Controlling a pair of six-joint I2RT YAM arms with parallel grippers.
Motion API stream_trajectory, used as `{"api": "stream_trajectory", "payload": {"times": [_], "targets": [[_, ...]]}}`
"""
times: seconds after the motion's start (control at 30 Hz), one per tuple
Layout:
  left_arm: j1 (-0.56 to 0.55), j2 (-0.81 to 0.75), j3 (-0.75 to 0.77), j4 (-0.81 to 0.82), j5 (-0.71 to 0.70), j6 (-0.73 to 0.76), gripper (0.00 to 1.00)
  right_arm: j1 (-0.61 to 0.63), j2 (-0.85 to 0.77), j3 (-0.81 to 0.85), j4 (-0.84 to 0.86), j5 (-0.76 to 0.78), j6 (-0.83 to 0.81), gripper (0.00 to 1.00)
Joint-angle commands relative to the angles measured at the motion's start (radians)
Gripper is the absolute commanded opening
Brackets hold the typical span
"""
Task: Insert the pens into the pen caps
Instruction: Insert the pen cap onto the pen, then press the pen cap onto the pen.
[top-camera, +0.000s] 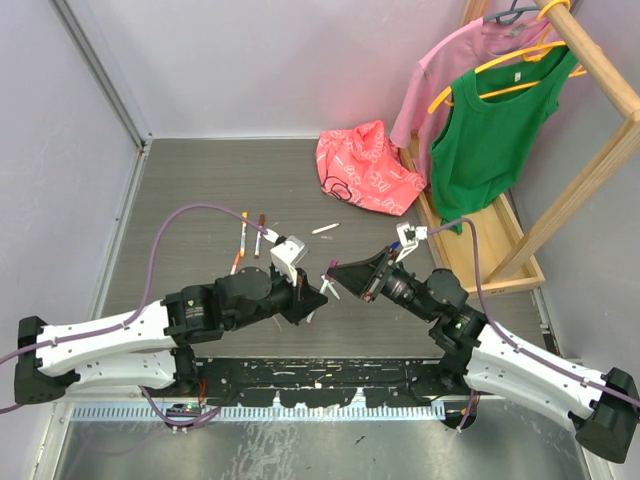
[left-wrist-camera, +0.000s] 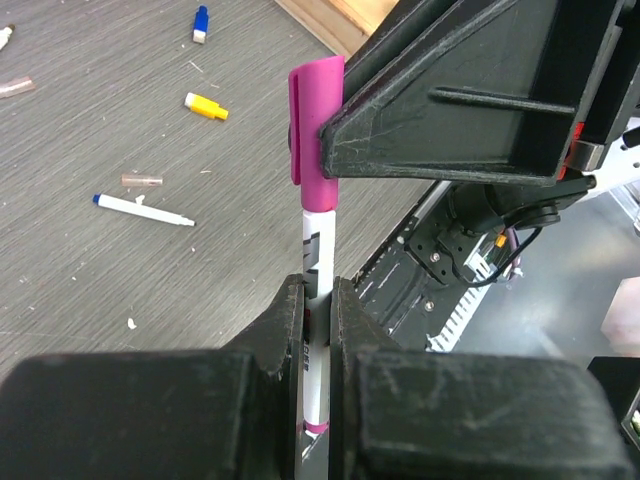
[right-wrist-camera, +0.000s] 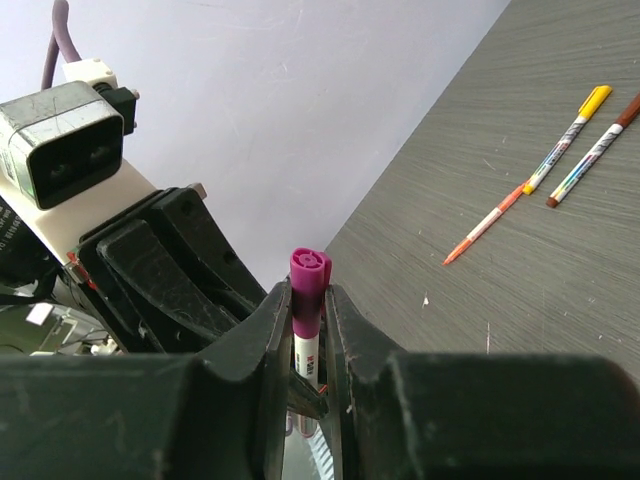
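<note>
A white pen (left-wrist-camera: 317, 250) with a magenta band stands upright in my left gripper (left-wrist-camera: 317, 300), which is shut on its barrel. A purple-magenta pen cap (left-wrist-camera: 315, 130) sits over the pen's upper end. My right gripper (right-wrist-camera: 305, 310) is shut on that cap (right-wrist-camera: 309, 285), with the white barrel (right-wrist-camera: 306, 355) showing just below it. The two grippers meet above the table's near middle, left (top-camera: 313, 290) and right (top-camera: 340, 275). Loose on the table lie a yellow cap (left-wrist-camera: 206, 105), a blue cap (left-wrist-camera: 200, 23) and a blue-tipped white pen (left-wrist-camera: 143, 208).
Three capped pens, yellow (right-wrist-camera: 566, 140), brown (right-wrist-camera: 597, 150) and orange (right-wrist-camera: 487, 223), lie just behind my left arm. A red bag (top-camera: 365, 168) sits at the back. A wooden rack (top-camera: 590, 170) with a green top (top-camera: 495, 130) stands at the right.
</note>
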Motion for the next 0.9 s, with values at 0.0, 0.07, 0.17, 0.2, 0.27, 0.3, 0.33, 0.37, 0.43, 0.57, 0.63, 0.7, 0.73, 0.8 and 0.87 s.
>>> {"api": "stream_trajectory", "payload": {"times": [0.0,0.07,0.17,0.2,0.27,0.3,0.33,0.37,0.43,0.57,0.63,0.7,0.73,0.8,0.87], "targets": [[0.007,0.003,0.063,0.144,-0.12,-0.008,0.0,0.001,0.018,-0.028,0.04,-0.113,-0.043,0.08],[0.008,0.021,0.081,0.152,-0.121,-0.002,0.0,0.001,0.03,-0.025,0.033,-0.137,-0.064,0.11],[0.008,0.043,0.1,0.159,-0.119,0.004,0.0,0.002,0.043,-0.01,0.01,-0.166,-0.094,0.16],[0.008,0.047,0.103,0.159,-0.119,0.006,0.0,0.002,0.042,-0.002,-0.005,-0.166,-0.106,0.19],[0.008,0.047,0.105,0.159,-0.116,0.006,0.0,0.002,0.028,0.017,-0.053,-0.145,-0.125,0.24],[0.008,0.047,0.103,0.158,-0.116,0.008,0.0,0.002,0.016,0.025,-0.072,-0.13,-0.134,0.27],[0.008,0.043,0.101,0.157,-0.118,0.006,0.0,0.001,0.003,0.033,-0.088,-0.112,-0.142,0.3],[0.008,0.04,0.098,0.155,-0.116,0.006,0.0,0.001,-0.011,0.042,-0.109,-0.094,-0.147,0.33],[0.008,0.029,0.091,0.15,-0.116,0.006,0.0,0.001,-0.038,0.064,-0.154,-0.052,-0.157,0.39],[0.008,0.014,0.073,0.15,-0.091,0.011,0.0,0.001,-0.081,0.128,-0.239,0.035,-0.182,0.47],[0.008,0.014,0.067,0.148,-0.079,0.013,0.0,0.001,-0.084,0.174,-0.293,0.067,-0.208,0.49],[0.008,0.014,0.062,0.149,-0.06,0.014,0.0,0.001,-0.082,0.227,-0.346,0.101,-0.238,0.5],[0.008,0.014,0.058,0.154,-0.05,0.014,0.0,0.001,-0.081,0.261,-0.372,0.123,-0.247,0.51],[0.007,0.015,0.053,0.16,-0.024,0.018,0.0,0.001,-0.071,0.31,-0.408,0.159,-0.255,0.53],[0.008,0.018,0.05,0.164,0.008,0.022,0.0,0.001,-0.056,0.348,-0.422,0.187,-0.25,0.53]]}}
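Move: The magenta cap is already on the upright pen and between the right fingertips, so right at that hand's point. From the left hand, which grips the barrel, the cap is about 6 cm up, 2 cm ahead and 2 cm to the right. On the table, some 26 cm below the right hand, a blue-ended pen lies about 13 cm ahead with no sideways offset, and a yellow cap about 18 cm ahead and 9 cm to the right. Keep the right fingers on the magenta cap and ease both grippers down together about 1 cm, the left still gripping the barrel. Then open the right fingers to let go, sinking another centimetre, and lift the right gripper some 6 cm, drawing it off to the right while its fingertips dip about 10 degrees. Bring the left gripper, pen held, up about 3.5 cm from its low point. ##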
